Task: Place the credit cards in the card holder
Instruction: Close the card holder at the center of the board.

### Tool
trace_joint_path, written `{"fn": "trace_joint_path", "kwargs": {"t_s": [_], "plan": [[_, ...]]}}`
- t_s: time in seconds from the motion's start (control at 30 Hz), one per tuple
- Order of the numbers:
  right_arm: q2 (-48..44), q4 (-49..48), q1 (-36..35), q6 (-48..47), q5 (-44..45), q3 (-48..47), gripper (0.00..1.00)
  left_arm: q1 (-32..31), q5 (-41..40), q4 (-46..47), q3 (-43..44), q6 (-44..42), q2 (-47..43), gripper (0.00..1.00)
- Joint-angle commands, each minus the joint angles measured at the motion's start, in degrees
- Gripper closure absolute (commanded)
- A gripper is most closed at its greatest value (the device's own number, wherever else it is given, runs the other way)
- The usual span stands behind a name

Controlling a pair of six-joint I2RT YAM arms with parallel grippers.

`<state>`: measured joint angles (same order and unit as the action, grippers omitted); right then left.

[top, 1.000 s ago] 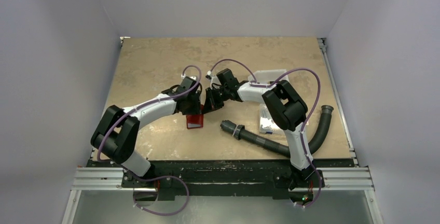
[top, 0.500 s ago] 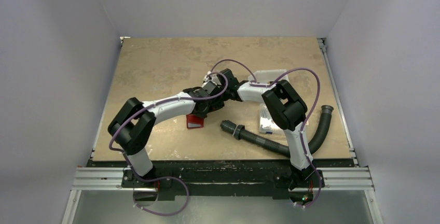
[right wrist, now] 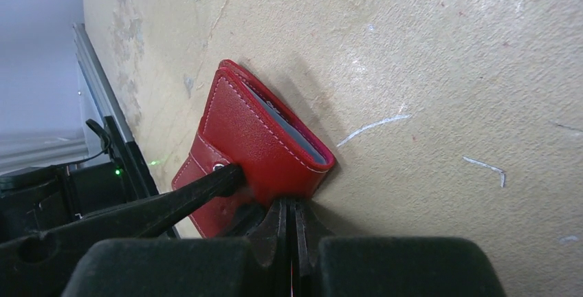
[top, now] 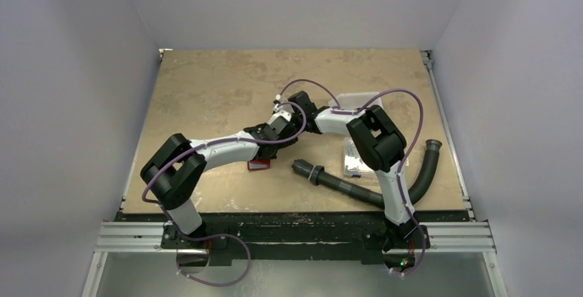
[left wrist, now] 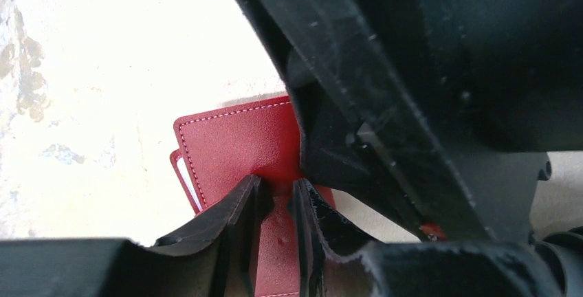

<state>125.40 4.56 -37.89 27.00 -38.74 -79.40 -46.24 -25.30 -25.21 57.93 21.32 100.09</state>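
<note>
The red card holder (right wrist: pixel 254 132) lies folded on the table, mostly hidden under my left arm in the top view (top: pixel 259 166). Blue-grey credit cards (right wrist: pixel 287 130) show as a thin edge inside its fold, and as a white sliver (left wrist: pixel 187 183) in the left wrist view. My left gripper (left wrist: pixel 275 183) stands over the holder's red closing tab (left wrist: pixel 278 242), jaws a narrow gap apart with the tab showing between them. One left finger (right wrist: pixel 206 183) lies by the tab's snap. My right gripper (right wrist: pixel 289 204) is shut, tips pressed against the holder's folded edge.
A black corrugated hose (top: pixel 357 185) curves across the near right of the table. A clear box (top: pixel 354 156) sits beside my right arm, and a white tray (top: pixel 357 97) lies behind it. Both wrists crowd together mid-table.
My left arm has swung right and stretched over the card holder, up against the right gripper, and its jaws have narrowed. The right arm has stayed still.
</note>
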Motion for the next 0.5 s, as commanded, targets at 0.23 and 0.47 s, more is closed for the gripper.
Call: {"fn": "trace_joint_path", "kwargs": {"t_s": [0.23,0.47], "plan": [[5.49,3.80,-5.52,-3.04,8.01,-1.78,1.00,5.38,22.08,4.77,3.78,11.73,-7.54,0.57],[1.58,10.51,-5.26,-4.17,8.71,-8.98,0.91,13.61,26.06,-3.04,11.41,8.31,-20.43,0.49]]}}
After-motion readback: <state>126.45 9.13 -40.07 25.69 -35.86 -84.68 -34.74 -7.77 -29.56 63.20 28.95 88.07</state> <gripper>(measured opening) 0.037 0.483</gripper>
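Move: The card holder lies folded right under the left fingertips, its middle within about 1 cm of them and level. From the closed right fingertips, at its right edge, its middle is some 3 cm left and 2 cm back. The hose end lies about 14 cm right of the left hand and 3 cm back; the parts case is some 33 cm right of that hand, level with it. Left hand rises about 8 cm off the card holder, opening; closed right fingers, at its edge, shift 1.5 cm left. ##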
